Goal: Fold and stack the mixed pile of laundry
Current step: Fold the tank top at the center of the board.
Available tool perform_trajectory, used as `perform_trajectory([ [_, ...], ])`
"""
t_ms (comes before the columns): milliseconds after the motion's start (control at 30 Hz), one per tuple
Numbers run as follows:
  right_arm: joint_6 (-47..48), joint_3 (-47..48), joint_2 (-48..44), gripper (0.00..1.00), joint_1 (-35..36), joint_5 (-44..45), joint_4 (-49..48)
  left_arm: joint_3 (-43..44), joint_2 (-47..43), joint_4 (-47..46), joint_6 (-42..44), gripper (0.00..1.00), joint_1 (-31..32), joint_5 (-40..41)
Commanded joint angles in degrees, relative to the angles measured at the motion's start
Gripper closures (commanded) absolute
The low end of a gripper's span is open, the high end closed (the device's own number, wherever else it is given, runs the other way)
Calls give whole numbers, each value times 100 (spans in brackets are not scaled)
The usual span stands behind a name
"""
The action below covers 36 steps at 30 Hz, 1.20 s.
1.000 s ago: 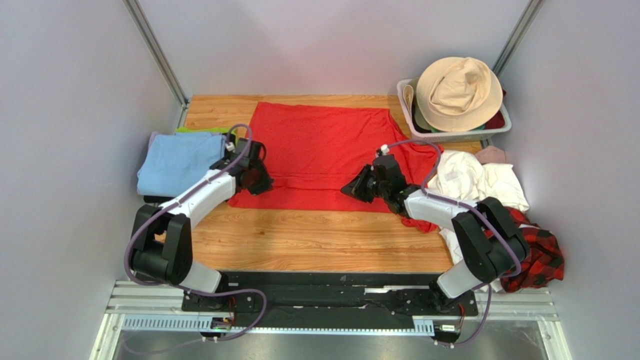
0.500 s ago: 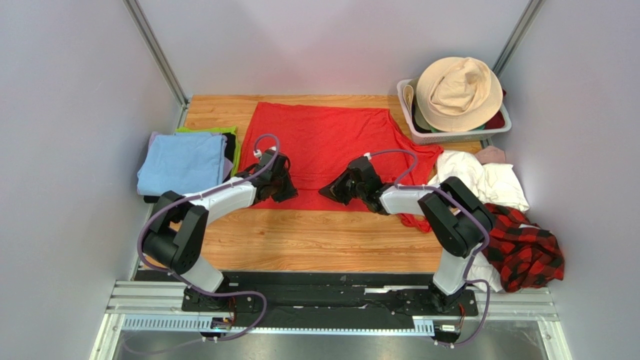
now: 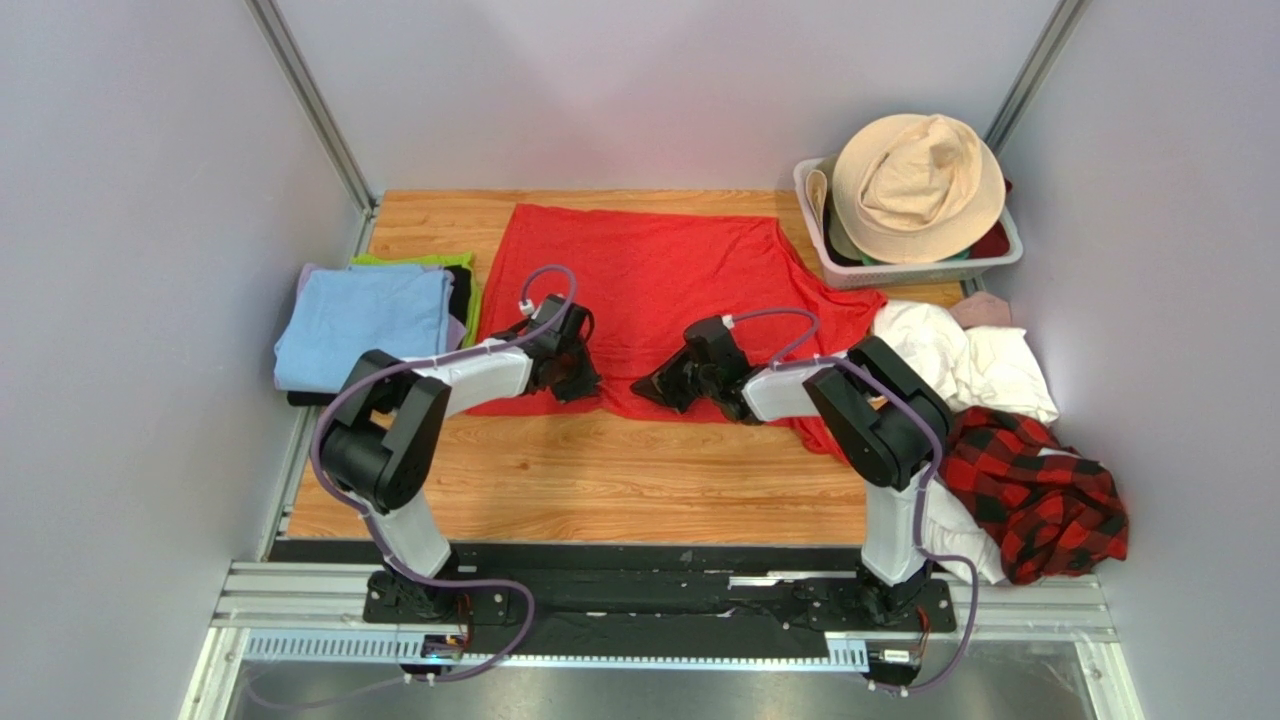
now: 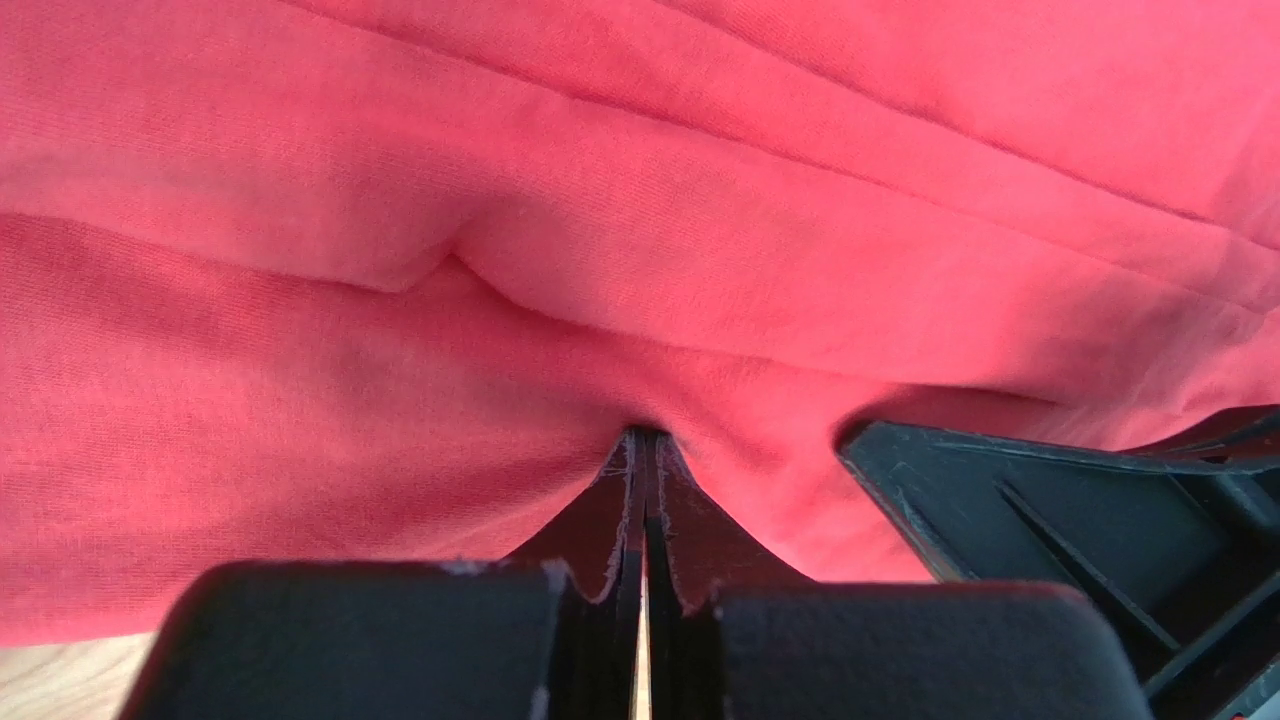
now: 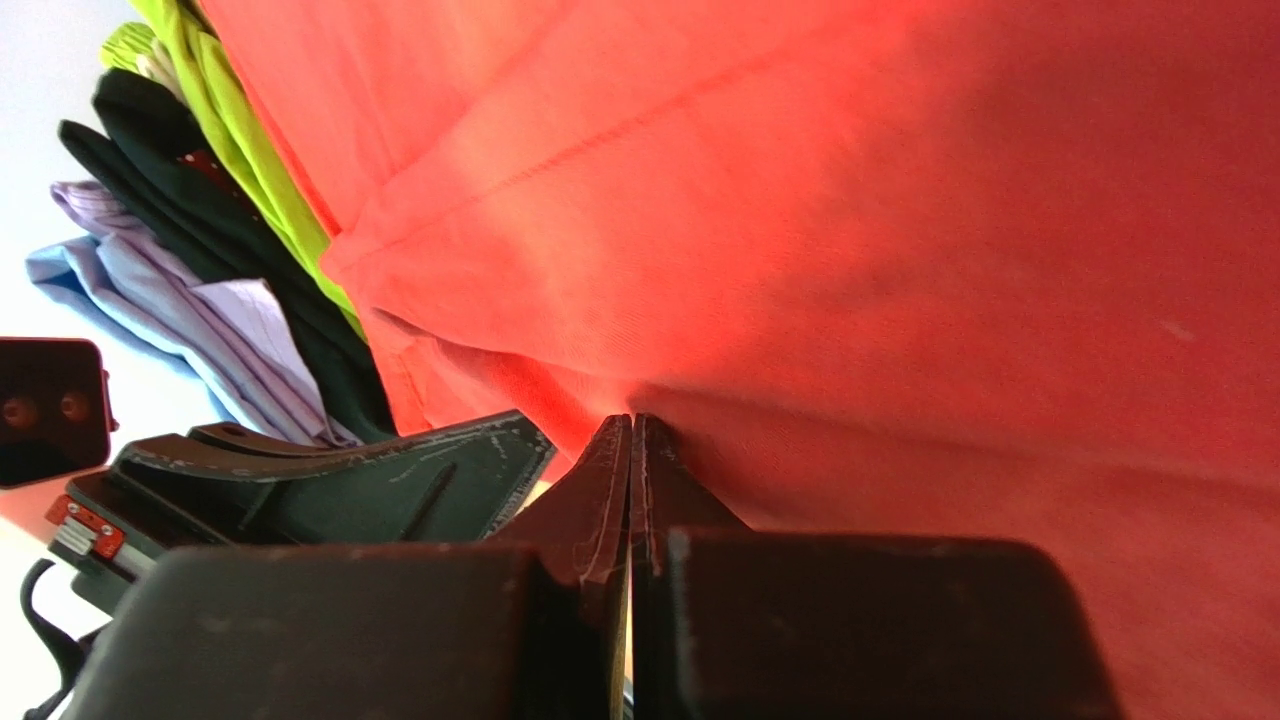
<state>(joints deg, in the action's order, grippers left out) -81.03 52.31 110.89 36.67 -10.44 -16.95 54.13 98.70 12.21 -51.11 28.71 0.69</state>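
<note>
A large bright red T-shirt lies spread across the back middle of the wooden table. My left gripper is shut on its near hem, where the cloth puckers at the tips. My right gripper is shut on the same hem a little to the right. The two grippers nearly meet. The remainder of the mixed laundry pile sits at the right: white cloths, a red-and-black plaid shirt and a small pink piece.
A folded stack sits at the left with a light blue cloth on top and green and black cloths under it. A white basket with a beige hat stands at the back right. Grey walls close in on both sides.
Both grippers have slid inward along the shirt's near edge towards each other, drawing the hem together. The near corners of the shirt have barely moved.
</note>
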Motion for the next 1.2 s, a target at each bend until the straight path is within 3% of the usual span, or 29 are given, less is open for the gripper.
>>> perform_trajectory([
  [0,-132,323,108,100,-36,77,-98,63,150,440,-30,100,-6,309],
  [533,-61,630,626,100,-326,121,34,-87,44,748,93,100,-392,212],
  [933,272,1465,767,100,-792,94,552,-96,-61,950,242,100,-401,309],
  [1167,992,2300,925,100,-1319,-80,1132,-69,-131,977,321,100,-401,309],
])
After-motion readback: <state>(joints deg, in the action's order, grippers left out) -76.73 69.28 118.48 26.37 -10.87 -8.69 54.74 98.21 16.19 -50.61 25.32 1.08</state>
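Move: The folded red tank top lies directly under both shut grippers. Its middle is about 13 cm ahead and 9 cm right of the left hand, and about 13 cm ahead and 3 cm right of the right. Its near folded edge runs 3 to 4 cm back of both. The folded stack stands some 30 cm to the left of the left hand and 9 cm farther out; the strap end lies about 25 cm right of the right hand and 6 cm nearer. Forward over the tank top goes the shut right hand, slowly at first and then faster, about 11 cm away from the near fold, its fingertips pushing along the top layer; late on it veers some 4 cm right and begins to rise. The left hand keeps its closed tips down on the cloth near the fold, edging 2 to 3 cm left towards the stack. ##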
